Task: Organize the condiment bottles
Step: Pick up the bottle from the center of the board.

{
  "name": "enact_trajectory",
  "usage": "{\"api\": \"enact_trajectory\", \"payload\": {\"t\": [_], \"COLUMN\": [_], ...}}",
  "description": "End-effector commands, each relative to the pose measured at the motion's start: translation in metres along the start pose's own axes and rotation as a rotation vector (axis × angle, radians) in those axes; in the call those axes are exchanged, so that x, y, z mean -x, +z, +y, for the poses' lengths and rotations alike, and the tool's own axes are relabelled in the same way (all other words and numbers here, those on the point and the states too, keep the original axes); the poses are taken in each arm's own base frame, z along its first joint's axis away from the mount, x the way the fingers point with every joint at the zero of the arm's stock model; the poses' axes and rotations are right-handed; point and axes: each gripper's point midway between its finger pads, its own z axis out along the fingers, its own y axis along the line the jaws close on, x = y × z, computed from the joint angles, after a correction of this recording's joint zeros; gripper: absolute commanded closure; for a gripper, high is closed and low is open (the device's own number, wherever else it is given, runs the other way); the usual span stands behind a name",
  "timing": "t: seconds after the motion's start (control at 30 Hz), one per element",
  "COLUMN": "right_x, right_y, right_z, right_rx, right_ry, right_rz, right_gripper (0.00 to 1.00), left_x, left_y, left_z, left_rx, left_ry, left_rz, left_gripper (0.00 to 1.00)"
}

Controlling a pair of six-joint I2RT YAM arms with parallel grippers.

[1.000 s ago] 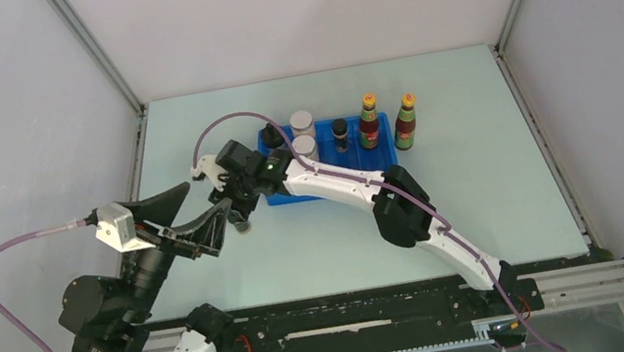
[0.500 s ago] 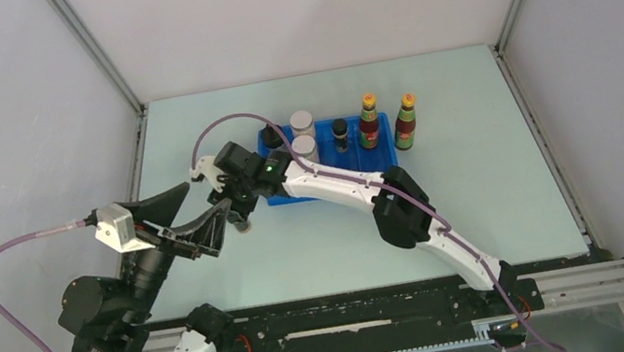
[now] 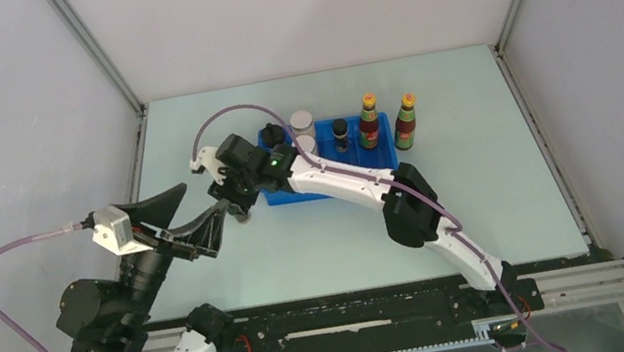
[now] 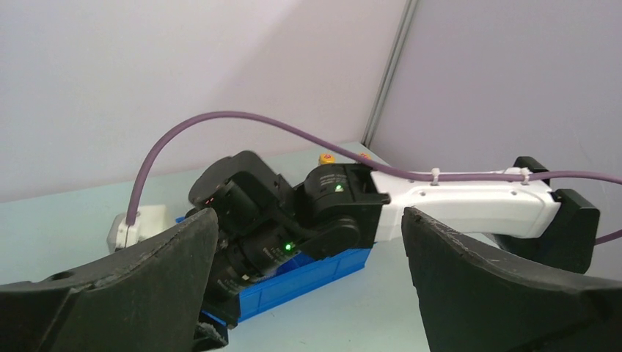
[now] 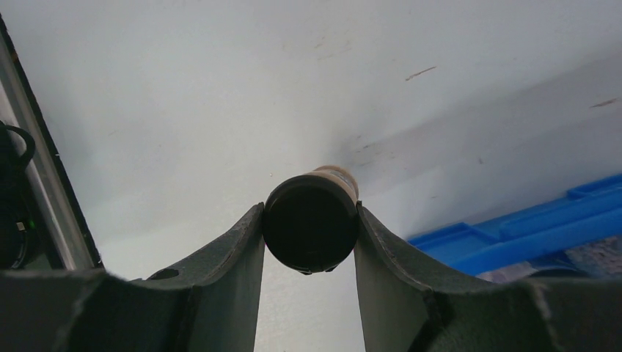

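Observation:
My right gripper [image 5: 309, 213] is shut on a black-lidded bottle [image 5: 311, 222], seen from above with a pale rim of its body showing. In the top view that gripper [image 3: 240, 208] hangs just off the left end of the blue tray [image 3: 384, 157]. In the tray stand a black knob-capped bottle [image 3: 272, 132], two white-lidded clear bottles [image 3: 302, 122], a short dark bottle [image 3: 340, 129] and a slim orange-capped bottle [image 3: 369, 122]. Another slim bottle [image 3: 405, 122] stands on the table right of the tray. My left gripper [image 3: 204, 199] is open and holds nothing, close to the left of the right gripper.
The right arm [image 3: 347, 180] stretches over the tray's front edge. In the left wrist view the right wrist [image 4: 293, 220] fills the gap between my open fingers [image 4: 110, 293], with the tray [image 4: 308, 282] below it. The enclosure wall [image 3: 46, 133] rises along the table's left side.
The right gripper, with the bottle in it, has moved slightly up. The left gripper has hardly moved and stays open.

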Motion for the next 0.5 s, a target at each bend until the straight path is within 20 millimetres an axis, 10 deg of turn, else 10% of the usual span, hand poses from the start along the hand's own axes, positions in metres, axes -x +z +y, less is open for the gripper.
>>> {"api": "enact_trajectory", "payload": {"t": [0.0,0.47], "right_x": [0.056,0.064], "right_y": [-0.053,-0.11], "right_z": [0.01,0.012], "right_rx": [-0.027,-0.144], "right_ry": [-0.036,0.04], "right_rz": [-0.14,-0.195], "right_gripper": [1.0,1.0], "left_x": [0.026,0.042], "left_y": [-0.01,-0.024], "left_z": [0.0,0.001], "left_rx": [0.011,0.023], "left_ry": [0.015,-0.004], "left_rz": [-0.068,-0.12], "left_gripper": [0.0,0.0]}}
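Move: The small black-capped bottle already hangs in the right hand, a couple of centimetres off the board; the middle of the blue box lies about 20 cm to that hand's right, 13 cm ahead and 7 cm below. Inside the box the dark-lidded jar stands some 9 cm right and 9 ahead of the hand, the front white jar 16 right and 9 ahead. From the idle left hand, the box's middle is about 28 cm ahead, 20 right and 36 below. The small bottle, still pinched at its cap, is carried on up in the right hand by about 6 cm, steeply at first, then slowing and easing some 2.5 cm to the right and slightly back, above the bare board left of the box. The fingers keep their gap and the wrist barely turns. The open, empty left hand backs off about 2 cm, leftward, back and up. ##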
